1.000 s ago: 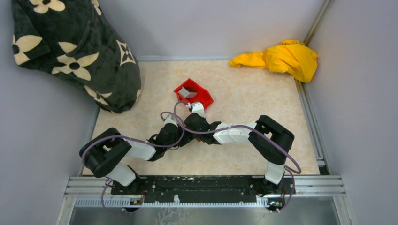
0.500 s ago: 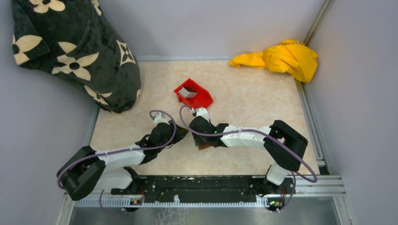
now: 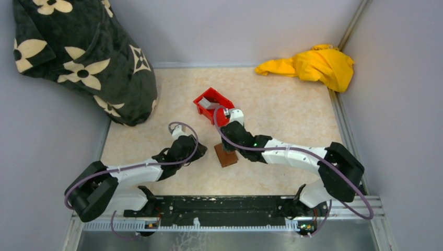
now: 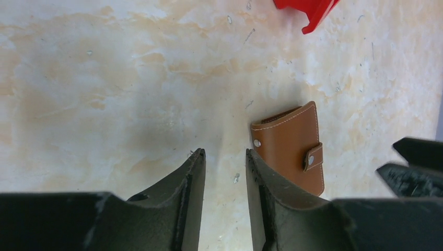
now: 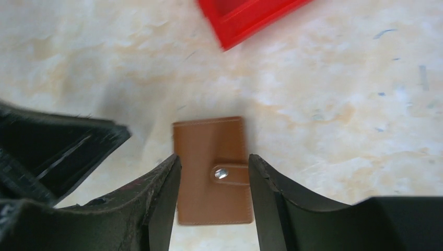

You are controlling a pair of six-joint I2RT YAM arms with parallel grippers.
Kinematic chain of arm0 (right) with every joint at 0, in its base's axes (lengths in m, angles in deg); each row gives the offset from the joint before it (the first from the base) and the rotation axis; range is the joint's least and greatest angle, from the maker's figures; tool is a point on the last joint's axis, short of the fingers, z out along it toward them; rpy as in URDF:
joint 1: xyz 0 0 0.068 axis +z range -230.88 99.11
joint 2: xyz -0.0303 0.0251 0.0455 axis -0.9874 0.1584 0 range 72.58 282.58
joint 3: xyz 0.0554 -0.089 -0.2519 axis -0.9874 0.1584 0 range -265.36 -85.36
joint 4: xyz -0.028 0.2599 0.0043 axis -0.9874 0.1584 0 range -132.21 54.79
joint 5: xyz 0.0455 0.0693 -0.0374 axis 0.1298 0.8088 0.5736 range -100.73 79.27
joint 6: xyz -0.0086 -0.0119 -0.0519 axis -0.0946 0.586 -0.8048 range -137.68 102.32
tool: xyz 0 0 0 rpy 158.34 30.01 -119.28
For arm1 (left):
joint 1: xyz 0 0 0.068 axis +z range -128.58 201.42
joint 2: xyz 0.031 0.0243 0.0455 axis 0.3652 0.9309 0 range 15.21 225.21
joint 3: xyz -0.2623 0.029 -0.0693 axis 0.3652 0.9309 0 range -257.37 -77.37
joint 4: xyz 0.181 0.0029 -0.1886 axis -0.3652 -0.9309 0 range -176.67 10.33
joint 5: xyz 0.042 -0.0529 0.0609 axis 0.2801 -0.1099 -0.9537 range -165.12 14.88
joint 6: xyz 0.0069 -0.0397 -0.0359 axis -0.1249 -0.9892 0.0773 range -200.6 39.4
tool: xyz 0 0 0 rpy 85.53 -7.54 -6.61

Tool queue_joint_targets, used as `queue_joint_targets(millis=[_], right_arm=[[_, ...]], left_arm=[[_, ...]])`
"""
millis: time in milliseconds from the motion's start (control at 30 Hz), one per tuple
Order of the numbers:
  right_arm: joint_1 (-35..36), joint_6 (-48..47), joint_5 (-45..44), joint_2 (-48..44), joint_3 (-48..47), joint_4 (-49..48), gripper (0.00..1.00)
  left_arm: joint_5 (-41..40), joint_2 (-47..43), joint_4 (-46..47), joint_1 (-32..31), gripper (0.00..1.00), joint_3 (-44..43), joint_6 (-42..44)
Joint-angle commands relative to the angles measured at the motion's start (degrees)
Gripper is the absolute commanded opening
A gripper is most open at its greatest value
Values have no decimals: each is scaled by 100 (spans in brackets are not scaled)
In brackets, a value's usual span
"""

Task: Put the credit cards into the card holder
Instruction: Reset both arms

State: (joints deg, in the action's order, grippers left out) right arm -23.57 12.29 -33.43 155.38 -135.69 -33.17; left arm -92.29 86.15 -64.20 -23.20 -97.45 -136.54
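Note:
The card holder (image 3: 226, 156) is a brown wallet, snapped shut, lying flat on the table. My right gripper (image 3: 230, 145) hovers just above it, open, and the card holder (image 5: 203, 149) shows between and below its fingers (image 5: 214, 159) without being gripped. My left gripper (image 3: 200, 151) stands open and empty a little to the wallet's left. In the left wrist view the card holder (image 4: 290, 146) lies just right of the gripper (image 4: 224, 152). A pale grey credit card (image 3: 210, 103) lies inside the red bin (image 3: 223, 111).
The red bin (image 5: 245, 15) sits just beyond the wallet, its corner (image 4: 308, 10) also in the left wrist view. A black flowered cushion (image 3: 83, 57) fills the back left corner. A yellow cloth (image 3: 313, 65) lies at the back right. Grey walls close in the table.
Both grippers opened. The left arm drew back to the left. The right gripper let go of the wallet, which now lies on the table, and moved up and to the right.

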Motion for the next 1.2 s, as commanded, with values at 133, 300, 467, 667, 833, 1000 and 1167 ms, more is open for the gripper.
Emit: queue_joint_targets(millis=[133,300,467,667,833,1000,1167], right_arm=[[-1114,-374,-885,-474,473,-761,67],[-1332,-521,-1531,-369,367,-503,81],[-1337,-349,-1843,-127,170,-26,89],[-1337,-273,-1862,-324,415,-180,90],[-1336,-252,-1929,-435,468,-177,91],[-1337,-155,-2009,-511,501,-179,92],[-1337,-253,-1917,-753,720,-477,87]], left_arm=[[-956,15,-800,15,61,-663,568],[-2009,153,-1260,28,82,-1181,952],[-2728,226,-999,131,100,-1292,1505],[-2963,399,-487,332,100,-1194,2353],[-2915,440,-163,450,100,-1061,2783],[-2742,386,44,574,100,-935,2798],[-2739,412,12,603,100,-917,2722]])
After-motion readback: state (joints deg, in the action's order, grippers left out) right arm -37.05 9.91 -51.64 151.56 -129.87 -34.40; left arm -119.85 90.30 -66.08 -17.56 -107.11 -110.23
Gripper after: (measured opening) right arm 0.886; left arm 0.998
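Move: The closed card holder lies flat about 9 cm to the right of the left hand, roughly 2 cm back from it and 3 cm below; the red tray stands some 17 cm ahead of that hand and 5 cm to its right. Seen from the right hand, the card holder is almost straight beneath, around 9 cm down and 4 cm back, while the tray sits about 15 cm ahead and 4 cm to the left. Both empty hands draw apart, away from the card holder: the right sweeps about 13 cm right and 7 cm forward at near-constant height, mostly in the first half second, turning some 25 degrees clockwise as its half-open fingers spread nearly wide. The left first goes forward and up, then mainly left, ending about 9 cm left, 8 cm forward and 5 cm higher, its left side rolling up and its fingers opening fully, and neither hand touches anything. ##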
